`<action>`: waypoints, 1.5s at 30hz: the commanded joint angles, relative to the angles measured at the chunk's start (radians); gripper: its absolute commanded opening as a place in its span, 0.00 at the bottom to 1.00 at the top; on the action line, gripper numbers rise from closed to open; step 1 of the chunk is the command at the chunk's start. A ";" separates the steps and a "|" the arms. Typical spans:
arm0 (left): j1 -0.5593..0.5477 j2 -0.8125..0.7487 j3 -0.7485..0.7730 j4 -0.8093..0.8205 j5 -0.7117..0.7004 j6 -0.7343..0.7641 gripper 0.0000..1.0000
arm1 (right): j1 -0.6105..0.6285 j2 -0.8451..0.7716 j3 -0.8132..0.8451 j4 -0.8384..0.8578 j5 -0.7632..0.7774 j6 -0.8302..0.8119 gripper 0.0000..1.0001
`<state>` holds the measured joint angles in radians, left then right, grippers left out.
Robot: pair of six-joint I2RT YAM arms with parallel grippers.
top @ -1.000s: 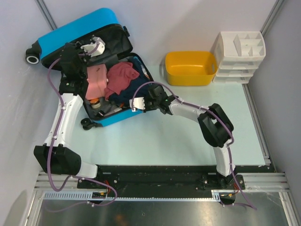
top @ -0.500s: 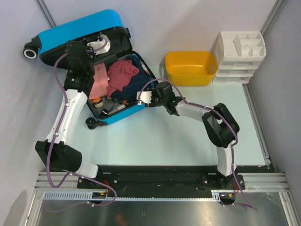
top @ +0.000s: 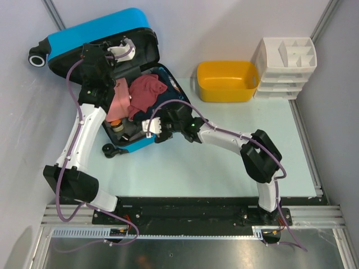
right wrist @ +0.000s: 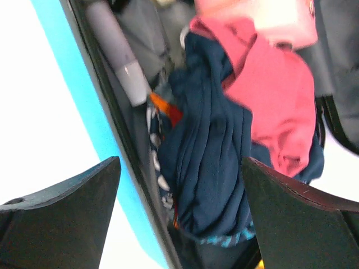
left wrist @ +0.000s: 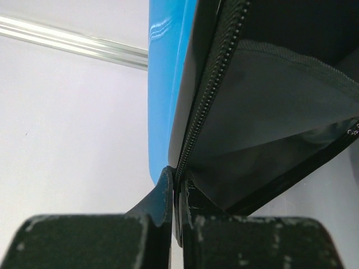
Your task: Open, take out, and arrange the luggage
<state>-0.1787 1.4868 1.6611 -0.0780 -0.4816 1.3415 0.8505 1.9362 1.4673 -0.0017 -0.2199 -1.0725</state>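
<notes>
The luggage (top: 95,31), a bright-blue hard-shell suitcase, lies open at the back left with its lid tilted up toward the wall. My left gripper (top: 120,49) is shut on the lid's black zipper edge (left wrist: 193,129), pinched between both fingers. My right gripper (top: 150,128) hangs open over the lower shell's near rim (top: 140,143). Nothing is between its fingers (right wrist: 61,213). Below them lie a navy garment (right wrist: 213,168), a red-pink garment (right wrist: 275,106) and a grey tube (right wrist: 115,50). From above, a dark red garment (top: 146,89), a navy one and a pink case (top: 118,103) fill the shell.
A yellow tub (top: 227,80) stands at the back centre. A white drawer organiser (top: 286,64) sits at the back right. The suitcase wheels (top: 37,59) rest near the left wall, and another wheel (top: 107,150) sticks out at the shell's front corner.
My right gripper has opened wide and slid left along the suitcase's near rim. The left gripper has pushed the lid further up and back, still gripping its edge.
</notes>
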 commanded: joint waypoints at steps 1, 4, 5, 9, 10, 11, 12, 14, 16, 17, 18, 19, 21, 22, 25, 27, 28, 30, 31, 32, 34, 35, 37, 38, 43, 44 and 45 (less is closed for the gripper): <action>-0.012 -0.048 0.121 0.228 -0.014 0.061 0.00 | 0.004 0.091 0.191 -0.128 -0.062 0.037 0.91; -0.010 -0.040 0.127 0.228 -0.017 0.073 0.00 | 0.018 0.138 0.260 -0.193 -0.102 0.042 0.86; -0.010 -0.033 0.131 0.228 -0.017 0.080 0.00 | 0.025 0.145 0.281 -0.217 -0.113 0.042 0.86; -0.008 -0.016 0.146 0.228 -0.022 0.085 0.00 | 0.058 0.155 0.343 -0.363 -0.220 0.046 0.86; -0.007 -0.011 0.147 0.228 -0.022 0.088 0.00 | 0.062 0.153 0.355 -0.383 -0.258 0.046 0.86; -0.005 -0.007 0.147 0.228 -0.022 0.093 0.00 | 0.067 0.152 0.360 -0.403 -0.272 0.046 0.86; -0.005 -0.003 0.146 0.228 -0.022 0.093 0.00 | 0.073 0.153 0.364 -0.435 -0.285 0.042 0.86; -0.007 0.000 0.143 0.228 -0.018 0.093 0.00 | 0.087 0.162 0.378 -0.468 -0.294 0.033 0.87; -0.005 0.004 0.141 0.228 -0.022 0.094 0.00 | 0.094 0.168 0.389 -0.515 -0.303 0.020 0.87; -0.004 0.006 0.141 0.228 -0.020 0.096 0.00 | 0.096 0.170 0.392 -0.520 -0.305 0.022 0.87; -0.005 0.007 0.141 0.228 -0.020 0.097 0.00 | 0.099 0.173 0.393 -0.521 -0.300 0.022 0.87; -0.004 0.007 0.141 0.228 -0.020 0.097 0.00 | 0.107 0.178 0.393 -0.514 -0.264 0.022 0.88; -0.001 0.010 0.140 0.228 -0.023 0.102 0.00 | 0.111 0.207 0.413 -0.515 -0.227 0.014 0.87; -0.002 0.013 0.141 0.228 -0.023 0.104 0.00 | 0.113 0.219 0.424 -0.518 -0.204 0.014 0.85; 0.001 0.018 0.146 0.228 -0.029 0.119 0.00 | 0.117 0.273 0.490 -0.570 -0.174 0.022 0.73; 0.007 0.024 0.155 0.228 -0.034 0.131 0.00 | 0.124 0.299 0.536 -0.621 -0.153 0.031 0.63; 0.008 0.026 0.166 0.227 -0.035 0.136 0.00 | 0.128 0.300 0.545 -0.638 -0.150 0.031 0.60; 0.013 0.036 0.173 0.227 -0.038 0.156 0.00 | 0.130 0.291 0.536 -0.667 -0.162 0.020 0.49; 0.015 0.036 0.181 0.227 -0.040 0.159 0.00 | 0.133 0.274 0.527 -0.672 -0.164 0.020 0.45; 0.018 0.039 0.184 0.227 -0.040 0.166 0.00 | 0.134 0.264 0.519 -0.684 -0.164 0.017 0.39; 0.022 0.044 0.189 0.227 -0.046 0.177 0.00 | 0.142 0.232 0.480 -0.695 -0.153 0.014 0.27; 0.024 0.044 0.189 0.225 -0.048 0.183 0.00 | 0.145 0.221 0.463 -0.699 -0.151 0.013 0.23; 0.027 0.046 0.187 0.224 -0.052 0.189 0.00 | 0.145 0.195 0.426 -0.696 -0.153 0.002 0.08; 0.034 0.047 0.187 0.224 -0.057 0.197 0.00 | 0.145 0.163 0.379 -0.684 -0.153 -0.001 0.00; 0.044 0.053 0.178 0.222 -0.086 0.266 0.00 | 0.144 0.035 0.213 -0.675 -0.151 -0.041 0.00; 0.044 0.058 0.178 0.222 -0.104 0.281 0.00 | 0.137 -0.023 0.141 -0.664 -0.153 -0.052 0.00; 0.044 0.061 0.180 0.224 -0.117 0.294 0.00 | 0.131 -0.049 0.105 -0.656 -0.156 -0.064 0.00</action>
<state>-0.1398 1.5845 1.7451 -0.0311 -0.5308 1.5043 0.9806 2.0460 1.7226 -0.5011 -0.3500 -1.1141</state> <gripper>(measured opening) 0.036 0.022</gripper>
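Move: My open right hand hangs above the base's contents; the near zip rim it is after lies about 7 cm back, 6 cm left and 4 cm lower. From this hand the lilac bottle lies 4 cm back and 9 cm left, the orange-lidded jar about level and 14 cm left, and the red cloth some 13 cm ahead and 2 cm left. My left hand already pinches the lid's edge; from it that rim is roughly 15 cm back, 15 cm right and 35 cm down. I swing my right hand left, then back about 9 cm and down some 4 cm, turning counter-clockwise with its tips dipping, until the open fingers straddle the near rim beside the lilac bottle. I ease forward a little, shut them on the zip edge and draw it right and back about 4 cm. My left hand keeps its pinch on the lid's edge, carrying it slightly forward and left. ##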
